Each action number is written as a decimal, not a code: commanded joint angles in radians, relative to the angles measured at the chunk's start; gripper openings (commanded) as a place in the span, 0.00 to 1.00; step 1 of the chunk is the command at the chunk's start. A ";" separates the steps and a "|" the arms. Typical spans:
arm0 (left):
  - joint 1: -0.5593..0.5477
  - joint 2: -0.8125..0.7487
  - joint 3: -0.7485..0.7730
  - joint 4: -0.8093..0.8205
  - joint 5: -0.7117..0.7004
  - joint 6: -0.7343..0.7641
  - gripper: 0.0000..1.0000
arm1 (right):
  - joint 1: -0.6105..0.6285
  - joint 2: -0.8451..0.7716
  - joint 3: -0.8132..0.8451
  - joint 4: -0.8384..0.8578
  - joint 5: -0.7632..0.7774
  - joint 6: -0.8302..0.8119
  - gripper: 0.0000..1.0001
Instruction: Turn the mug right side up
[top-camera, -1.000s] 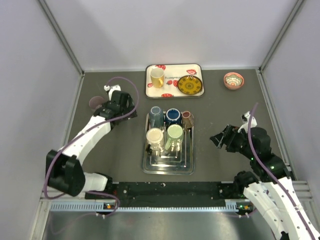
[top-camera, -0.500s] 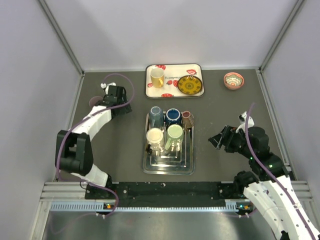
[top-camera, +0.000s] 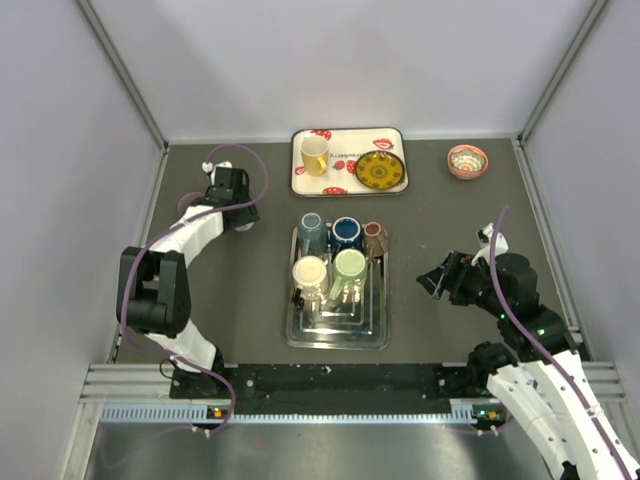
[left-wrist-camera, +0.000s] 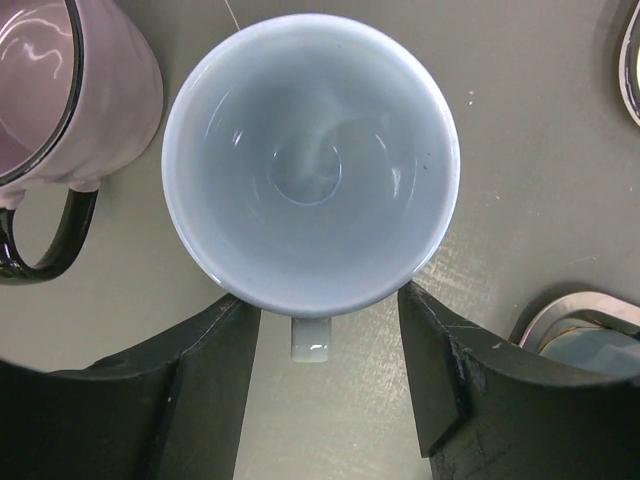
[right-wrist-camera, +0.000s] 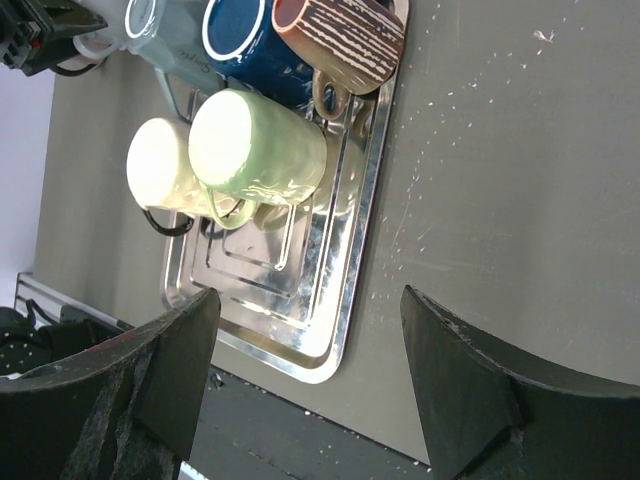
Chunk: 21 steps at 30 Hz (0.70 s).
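A pale blue-white mug (left-wrist-camera: 310, 160) stands mouth up on the grey table, filling the left wrist view. Its small handle (left-wrist-camera: 311, 340) points toward the wrist. My left gripper (left-wrist-camera: 322, 300) is open, its two black fingers (left-wrist-camera: 215, 370) either side of the handle with table showing between them and it. In the top view the left gripper (top-camera: 229, 188) sits at the back left and covers the mug. My right gripper (top-camera: 437, 277) hangs open and empty, right of the metal tray.
A pink mug (left-wrist-camera: 70, 90) with a black handle stands just left of the pale mug. The metal tray (top-camera: 335, 335) holds several mugs. At the back are a white tray (top-camera: 345, 185) with a yellow mug and a plate, and a small bowl (top-camera: 467, 160).
My left arm has swung further toward the back left and its jaws have narrowed around the mug's handle. The right arm has barely moved.
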 joint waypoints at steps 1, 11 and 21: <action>0.004 0.011 0.055 0.047 -0.018 0.032 0.61 | 0.009 0.009 -0.003 0.040 -0.003 -0.009 0.73; 0.004 0.031 0.052 0.047 -0.017 0.048 0.48 | 0.009 0.014 -0.006 0.042 -0.005 -0.009 0.73; 0.004 0.030 0.038 0.046 -0.026 0.057 0.30 | 0.009 0.013 -0.009 0.040 -0.008 -0.004 0.73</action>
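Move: The pale blue mug stands mouth up just in front of the left hand, its middle about 5 cm ahead, 1 cm left and 2 cm below, with its handle pointing back between the open fingers. The pink mug stands roughly 10 cm to the left of it and 1 cm nearer. The grey mug on the metal tray is some 18 cm to the left hand's right and 2 cm back. From the right hand the pale blue mug lies about 28 cm ahead, 46 cm left and 11 cm down. The left fingers draw in on the two sides of the pale blue mug's handle, just under the rim, going from well open to about half that gap, until they sit right up against it. Meanwhile the left hand all but stays in place: it eases forward about half a centimetre, rises a touch and then settles slightly lower, with the wrist hardly turning. ##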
